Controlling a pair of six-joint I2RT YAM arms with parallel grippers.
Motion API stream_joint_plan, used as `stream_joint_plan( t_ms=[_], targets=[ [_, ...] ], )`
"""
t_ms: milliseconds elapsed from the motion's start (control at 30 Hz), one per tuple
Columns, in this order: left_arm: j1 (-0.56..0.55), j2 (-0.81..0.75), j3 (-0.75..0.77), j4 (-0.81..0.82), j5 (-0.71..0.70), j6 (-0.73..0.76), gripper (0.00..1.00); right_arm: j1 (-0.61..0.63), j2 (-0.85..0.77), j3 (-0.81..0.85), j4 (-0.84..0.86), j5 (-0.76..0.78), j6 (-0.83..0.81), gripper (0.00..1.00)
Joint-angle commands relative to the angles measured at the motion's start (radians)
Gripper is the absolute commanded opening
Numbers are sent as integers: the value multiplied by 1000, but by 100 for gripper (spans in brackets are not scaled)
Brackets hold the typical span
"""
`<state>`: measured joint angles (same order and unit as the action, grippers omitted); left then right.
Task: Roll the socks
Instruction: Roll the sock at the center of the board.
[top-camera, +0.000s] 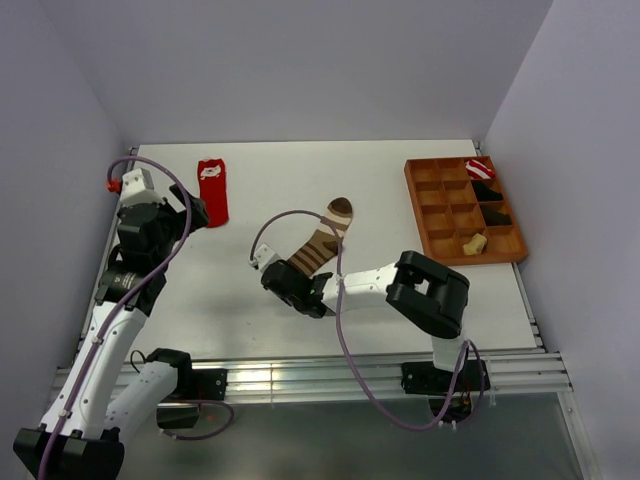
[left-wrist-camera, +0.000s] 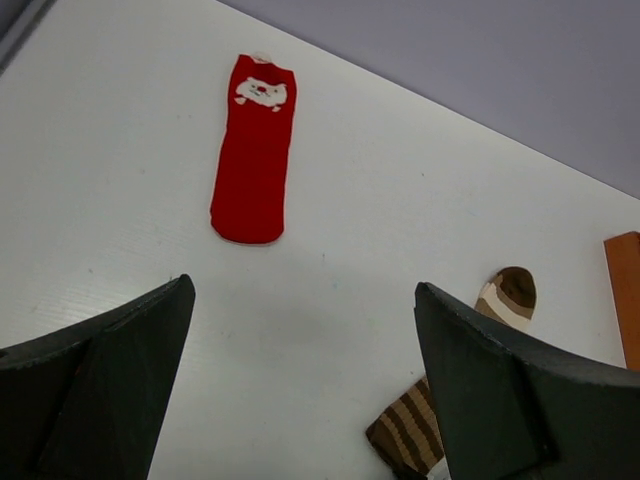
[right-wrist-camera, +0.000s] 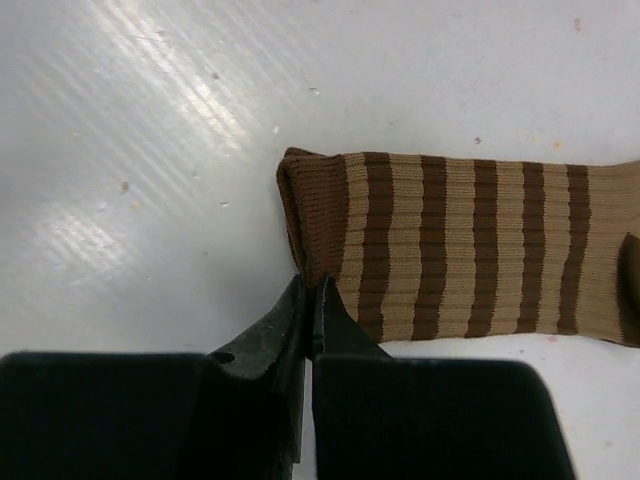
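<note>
A brown-and-tan striped sock (top-camera: 322, 240) (right-wrist-camera: 460, 250) lies flat mid-table, its dark toe pointing away from me. My right gripper (top-camera: 283, 270) (right-wrist-camera: 312, 282) is shut, its tips pinching the near corner of that sock's brown cuff end. A red sock with a white mark (top-camera: 212, 190) (left-wrist-camera: 253, 150) lies flat at the far left. My left gripper (top-camera: 193, 213) (left-wrist-camera: 300, 285) hangs open above the table just in front of the red sock, holding nothing. The striped sock's toe (left-wrist-camera: 508, 292) shows in the left wrist view. A small mustard-yellow sock (top-camera: 474, 243) sits bunched in a tray compartment.
A wooden compartment tray (top-camera: 411, 200) stands at the right. It holds a red-and-white striped bundle (top-camera: 480, 168) and black bundles (top-camera: 487, 192). Grey walls close off the left, back and right. A metal rail (top-camera: 300, 375) runs along the near edge.
</note>
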<state>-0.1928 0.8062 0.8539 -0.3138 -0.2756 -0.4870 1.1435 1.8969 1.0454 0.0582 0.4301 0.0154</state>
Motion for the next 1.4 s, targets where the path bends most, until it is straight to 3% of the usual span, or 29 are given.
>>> stream_joint_plan(
  t_ms=[0,167,333,700,833,967,1367],
  targets=[
    [6,7,4,2,88,-59,97,-17,-81,-25,80,-108,98,0],
    [3,-15,-29,-13,193,-140,96,-65,-114,-47,132,-203,201,0],
    [-14,-55,-156,19,265,-261,95,-111,-130,-106,190,-318,293,0],
    [-186,-38,-387,152,257,-449,86,-257,-121,-254,390,-611,534,0],
    [-244,0,-440,208,245,-501,84,-309,-102,-300,457,-683,603,0],
    [-289,39,-492,261,242,-548,75,-349,-67,-326,508,-749,699,0],
    [-336,267,-569,501,266,-648,62,-406,67,-321,583,-913,844,0]
  ],
)
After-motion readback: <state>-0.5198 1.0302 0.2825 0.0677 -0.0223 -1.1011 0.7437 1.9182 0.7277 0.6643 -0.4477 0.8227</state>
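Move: The striped sock's cuff is already pinched between my shut right fingers, just above the board. From that hand the sock's middle lies about 9 cm ahead and 7 cm right, and its toe some 18 cm ahead and 13 cm right. From my raised, open left hand the cuff is about 21 cm right, 6 cm back and 26 cm below; the red sock is roughly 18 cm ahead, 2 cm right. I keep my right fingers shut on the cuff and turn that wrist about 70 degrees, swinging the fingers round to point left and rolling them, with a 2 cm lift that sinks back nearly to where it began. Meanwhile I bring my left hand down some 23 cm, 14 cm right and a little back towards the cuff, tipping its fingers down and rightward and closing them partway, without touching the sock. ##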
